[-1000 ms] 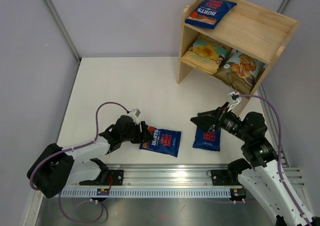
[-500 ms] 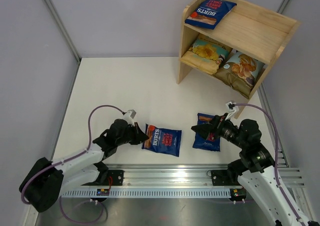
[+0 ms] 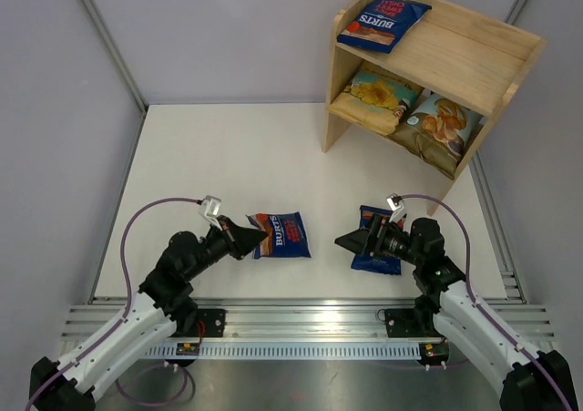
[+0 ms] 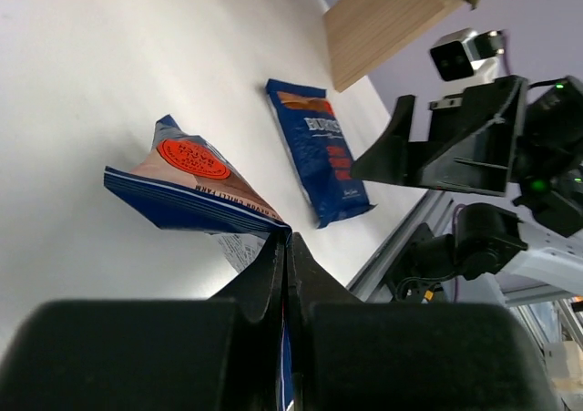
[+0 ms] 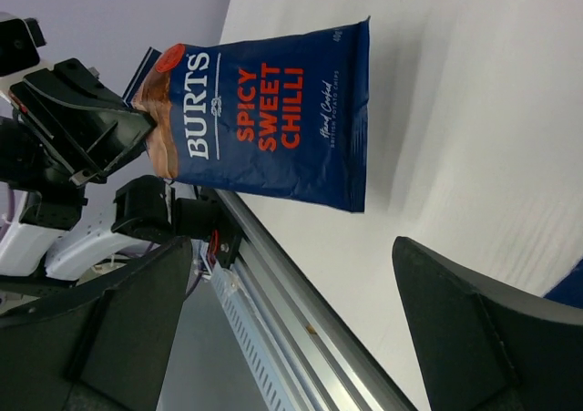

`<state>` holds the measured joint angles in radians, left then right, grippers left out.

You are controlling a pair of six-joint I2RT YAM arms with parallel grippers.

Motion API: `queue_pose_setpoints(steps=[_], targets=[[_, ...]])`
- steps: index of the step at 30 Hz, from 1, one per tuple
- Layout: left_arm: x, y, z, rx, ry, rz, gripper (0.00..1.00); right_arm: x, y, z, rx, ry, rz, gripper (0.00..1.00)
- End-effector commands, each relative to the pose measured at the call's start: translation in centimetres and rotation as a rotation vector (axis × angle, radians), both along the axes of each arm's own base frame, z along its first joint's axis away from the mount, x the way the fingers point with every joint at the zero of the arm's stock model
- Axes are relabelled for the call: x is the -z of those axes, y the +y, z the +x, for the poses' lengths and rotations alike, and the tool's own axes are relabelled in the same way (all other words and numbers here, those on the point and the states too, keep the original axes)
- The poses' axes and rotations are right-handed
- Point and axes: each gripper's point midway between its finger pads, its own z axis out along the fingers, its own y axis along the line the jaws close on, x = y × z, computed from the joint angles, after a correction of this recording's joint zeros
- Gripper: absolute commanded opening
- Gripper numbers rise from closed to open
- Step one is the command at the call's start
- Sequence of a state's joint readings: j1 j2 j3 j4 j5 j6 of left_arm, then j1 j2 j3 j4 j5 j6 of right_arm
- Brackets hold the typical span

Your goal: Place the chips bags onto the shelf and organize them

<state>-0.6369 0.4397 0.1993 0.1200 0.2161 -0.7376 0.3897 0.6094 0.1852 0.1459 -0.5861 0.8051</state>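
Note:
My left gripper [image 3: 255, 238] is shut on the edge of a dark blue Burts bag [image 3: 281, 233] and holds it lifted off the white table; the bag also shows in the left wrist view [image 4: 187, 188] and in the right wrist view [image 5: 264, 124]. My right gripper [image 3: 349, 241] is open and empty, just left of a second dark blue Burts bag [image 3: 381, 258] lying flat, also in the left wrist view [image 4: 319, 160]. The wooden shelf [image 3: 474, 56] stands at the back right. A third Burts bag [image 3: 383, 21] lies on its top tier. The tan-yellow bag [image 3: 378, 94] and the light blue bag [image 3: 442, 124] lie on the lower tier.
An aluminium rail [image 3: 310, 324] runs along the near table edge, with both arm bases on it. Grey walls close in the table on the left, back and right. Purple cables loop from both arms.
My left gripper has closed on the left Burts bag, raised it and pulled it back left. My right arm has lowered and drawn back toward its base, still open.

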Motion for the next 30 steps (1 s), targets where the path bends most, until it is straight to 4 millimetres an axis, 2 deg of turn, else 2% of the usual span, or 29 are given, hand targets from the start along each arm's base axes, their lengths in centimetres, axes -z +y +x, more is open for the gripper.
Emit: queue_pose_setpoints(steps=[1,3,4,8,13,19,22,26,30], targets=[[-5.0,-0.8,-1.2,0.082,-0.116,-0.116,0.00,-3.6,1.2,0.1,-0.071,-0.138,0.115,0.99],[-6.4,-1.0,-2.0,0.116,-0.154,-0.161,0.00,-3.8,1.5,-0.2,-0.100,-0.138,0.142,0.99],[-7.7,-1.2,-2.6,0.148,-0.199,-0.198,0.00,-3.6,1.7,-0.3,-0.114,-0.120,0.146,0.99],[-10.9,-1.3,-4.2,0.215,-0.302,-0.294,0.00,-4.6,2.4,-0.5,-0.162,-0.081,0.196,0.98],[-13.7,-1.0,-6.1,0.286,-0.408,-0.404,0.00,-5.7,2.9,-1.0,-0.218,-0.070,0.230,0.97],[-15.7,-0.7,-8.0,0.364,-0.479,-0.494,0.00,-10.0,3.0,-3.5,-0.336,-0.120,0.363,0.96],[-16.5,-0.6,-9.0,0.406,-0.507,-0.531,0.00,-12.5,2.9,-4.8,-0.399,-0.145,0.421,0.92],[-17.4,-0.5,-9.9,0.454,-0.528,-0.569,0.00,-14.1,2.6,-5.8,-0.435,-0.132,0.464,0.86],[-17.6,-0.7,-10.3,0.490,-0.539,-0.574,0.00,-15.2,2.5,-6.0,-0.439,-0.107,0.492,0.75]])
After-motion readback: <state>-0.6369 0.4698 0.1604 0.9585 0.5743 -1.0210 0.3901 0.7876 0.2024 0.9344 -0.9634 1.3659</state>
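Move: Roughly 20 cm to the right of the left hand, about 1 cm back and 3 cm lower, waits the open right gripper. The blue chips bag pinched in the left hand has its middle some 5 cm right, 1 cm ahead and 5 cm below that hand; from the right hand this middle is about 15 cm left, 2 cm ahead and 2 cm below. The second blue bag lies some 10 cm right, 4 cm ahead and 12 cm below the right hand. Hoisting the pinched chips bag about 15 cm, the left hand also draws back some 8 cm while it tips up, rolls its left side down and swings clockwise. The right hand edges left, then rises about 12 cm and back, rolling its left side up and turning counter-clockwise, its fingers starting to close around the bag's free edge without visibly pinching it yet. ##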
